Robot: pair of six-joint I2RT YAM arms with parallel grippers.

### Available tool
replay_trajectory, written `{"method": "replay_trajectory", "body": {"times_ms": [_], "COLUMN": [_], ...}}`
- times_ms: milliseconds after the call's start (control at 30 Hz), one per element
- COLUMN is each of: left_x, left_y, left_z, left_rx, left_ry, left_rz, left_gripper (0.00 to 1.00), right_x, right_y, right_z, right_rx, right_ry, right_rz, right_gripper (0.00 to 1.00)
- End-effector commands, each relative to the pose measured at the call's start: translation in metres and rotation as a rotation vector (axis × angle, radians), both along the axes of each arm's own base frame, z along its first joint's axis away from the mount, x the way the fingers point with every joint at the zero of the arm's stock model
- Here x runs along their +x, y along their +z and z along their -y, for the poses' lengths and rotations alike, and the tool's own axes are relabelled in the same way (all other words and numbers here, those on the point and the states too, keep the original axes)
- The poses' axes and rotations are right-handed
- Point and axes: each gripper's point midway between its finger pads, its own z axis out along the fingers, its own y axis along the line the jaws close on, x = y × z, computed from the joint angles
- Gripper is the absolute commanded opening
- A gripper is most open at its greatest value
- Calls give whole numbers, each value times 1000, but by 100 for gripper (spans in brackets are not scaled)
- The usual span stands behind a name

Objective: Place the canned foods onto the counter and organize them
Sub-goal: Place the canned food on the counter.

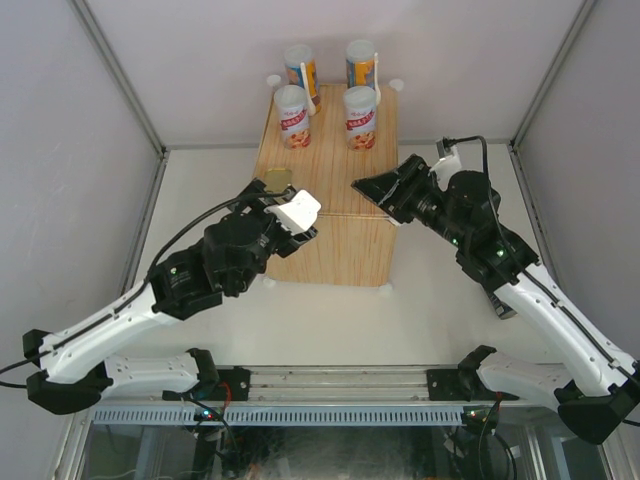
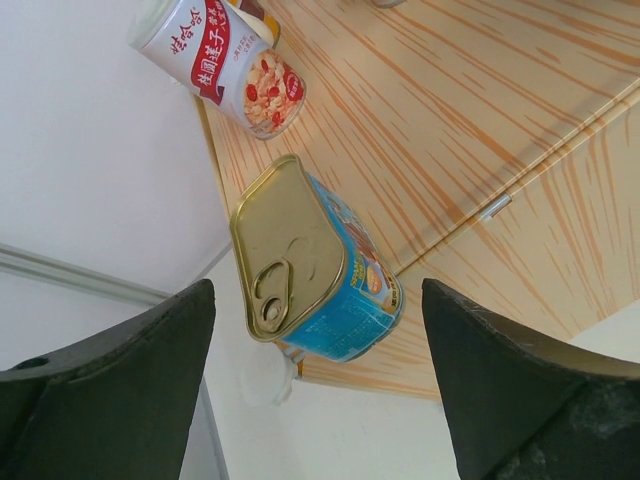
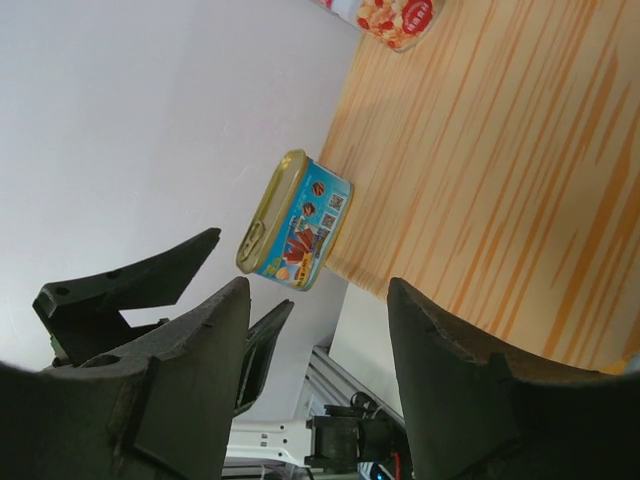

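Note:
The counter (image 1: 335, 190) is a light wood-grain box. At its back stand two tall blue-orange cylinders (image 1: 300, 66) (image 1: 360, 62), with two short white-red cans (image 1: 293, 116) (image 1: 360, 116) in front of them. A flat gold-blue tin (image 1: 277, 180) (image 2: 318, 262) (image 3: 296, 222) lies on the counter's left edge. My left gripper (image 1: 284, 205) (image 2: 316, 335) hovers just short of the tin, open, touching nothing. Over the counter's right half, my right gripper (image 1: 374, 195) (image 3: 318, 288) stands open with nothing in it, pointing toward the tin.
White round knobs (image 1: 396, 85) (image 2: 262, 375) mark the counter's corners. White walls close in the back and both sides. A metal rail (image 1: 330, 378) runs along the near edge by the arm bases.

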Motion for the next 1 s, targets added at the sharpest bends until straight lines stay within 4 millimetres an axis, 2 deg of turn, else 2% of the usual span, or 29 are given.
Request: {"method": "replay_trajectory", "body": {"times_ms": [0,167,367,600,733,967], "left_x": [-6,-6,-6,-12,-18,-35], "left_y": [36,34,52,71,69,48], "left_z": [-6,3,-4,-29,-36,-28], "left_rx": [-130,-118,-186,-377,-436,-525], "left_ry": [-19,-47,-27,20,26,-41], "left_rz": [33,22,55,96,69,-67], "left_gripper": [88,87,84,69,52,34], "right_x": [-3,-1,1,4,6,9], "right_y": [32,31,32,34,33,35], "right_z": [0,1,2,3,1,-3], "right_rx": [22,19,8,-33,-43,-109], "right_ry": [14,17,17,15,17,9], "right_rz": [82,79,84,105,108,135], "right_gripper": [56,56,56,56,56,55]}}
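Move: The luncheon tin, already set down and free of the left hand's open fingers, lies about 6 cm ahead of the left hand, 2 cm to its right and 5 cm below. The nearer white-label can stands roughly 15 cm farther out than the tin and 4 cm more to the right; the other white-label can is some 15 cm right of that one, level with it. From the waiting right hand the tin is about 21 cm left and 4 cm ahead. Away from the luncheon tin, up and out to the left: the left hand barely stirs at first, then rises some 6 cm, shifting about 4 cm left and easing back off the counter's front-left corner. Its wrist rolls about 25 degrees, left side down, while the wide-open fingers draw together to roughly a third open, holding nothing. ##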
